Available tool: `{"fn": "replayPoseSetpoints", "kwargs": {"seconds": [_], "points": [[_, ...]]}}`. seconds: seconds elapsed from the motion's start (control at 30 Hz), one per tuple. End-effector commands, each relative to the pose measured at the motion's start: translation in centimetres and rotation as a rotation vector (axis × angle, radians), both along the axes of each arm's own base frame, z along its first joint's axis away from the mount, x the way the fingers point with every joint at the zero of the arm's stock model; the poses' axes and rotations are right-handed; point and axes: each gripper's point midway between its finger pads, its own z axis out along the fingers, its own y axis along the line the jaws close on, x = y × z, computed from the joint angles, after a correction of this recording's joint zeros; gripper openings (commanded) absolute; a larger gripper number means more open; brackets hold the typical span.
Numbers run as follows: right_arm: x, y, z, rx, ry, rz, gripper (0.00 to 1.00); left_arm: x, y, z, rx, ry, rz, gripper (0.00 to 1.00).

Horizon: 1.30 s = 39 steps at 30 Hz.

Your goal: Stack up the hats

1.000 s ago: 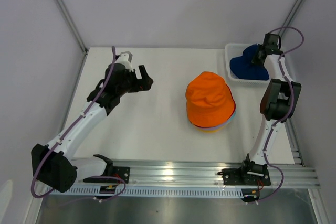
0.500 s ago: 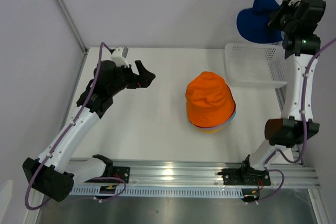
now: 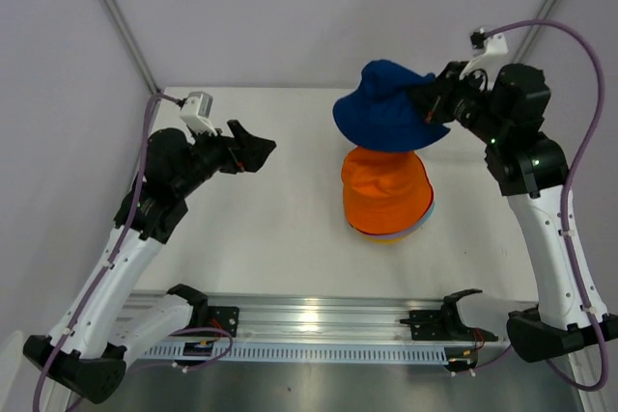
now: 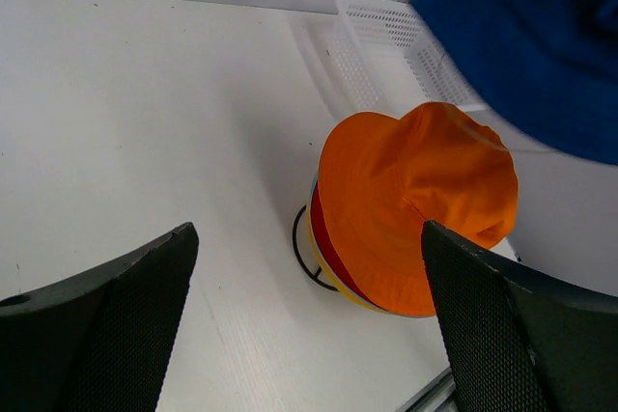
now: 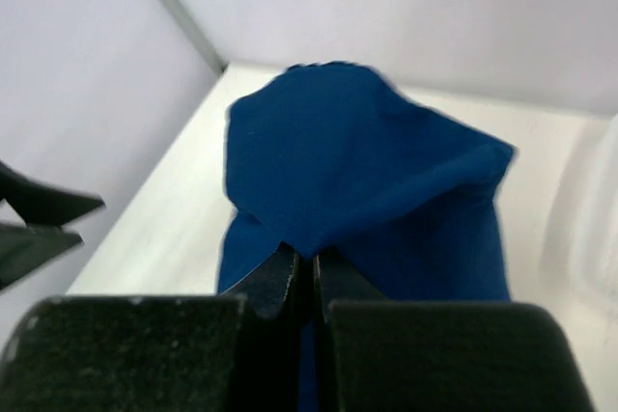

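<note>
A stack of hats stands mid-table with the orange hat [image 3: 384, 188] [image 4: 415, 205] on top; red and yellow brims [image 4: 323, 238] show under it. The dark blue hat [image 3: 386, 107] [image 5: 357, 180] hangs in the air just above and behind the stack, with my right gripper [image 3: 433, 103] [image 5: 311, 258] shut on its fabric. My left gripper [image 3: 253, 150] [image 4: 309, 325] hovers left of the stack, open, with nothing between its fingers [image 4: 116, 325].
A black wire stand [image 4: 307, 256] peeks out under the stack. The white mesh basket [image 4: 386, 50] lies beyond the stack at the back right of the table. The rail [image 3: 309, 320] runs along the near edge.
My right arm lifted the dark blue hat out of the basket, swung it high, then brought it left to above the stack. The left arm rose and shifted slightly.
</note>
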Motion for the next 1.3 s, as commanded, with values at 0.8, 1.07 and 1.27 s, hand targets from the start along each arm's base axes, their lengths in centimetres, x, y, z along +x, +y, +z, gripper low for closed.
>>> {"fn": "replayPoseSetpoints", "kwargs": {"seconds": [0.8,1.07,1.27], "points": [[-7.2,2.2,-13.8,-0.171,0.232,0.053,0.22,-0.6,-2.0,-4.8,-0.098,0.152,-0.075,1.0],[-6.4,0.4,-10.3,-0.124,0.241,-0.074,0.89,0.4,-5.2,-4.7,-0.186,0.185,-0.158,1.0],[-5.8,-5.3,-8.9,0.014,0.28,-0.324,0.98,2.3,-8.4,-5.4,-0.387,0.248,-0.174,0.99]]}}
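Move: The right hand already holds the blue hat; the orange hat topping the stack lies about 11 cm back of it, 8 cm to its left and some 21 cm below. The emptied white basket is roughly 23 cm ahead of the right hand, 26 cm to its right and 40 cm down. From the empty left hand, the orange hat is about 31 cm right, 6 cm back and 8 cm lower. Right hand lowers the blue hat about 14 cm and back onto the stack, releases, rises; left sinks rightward. ##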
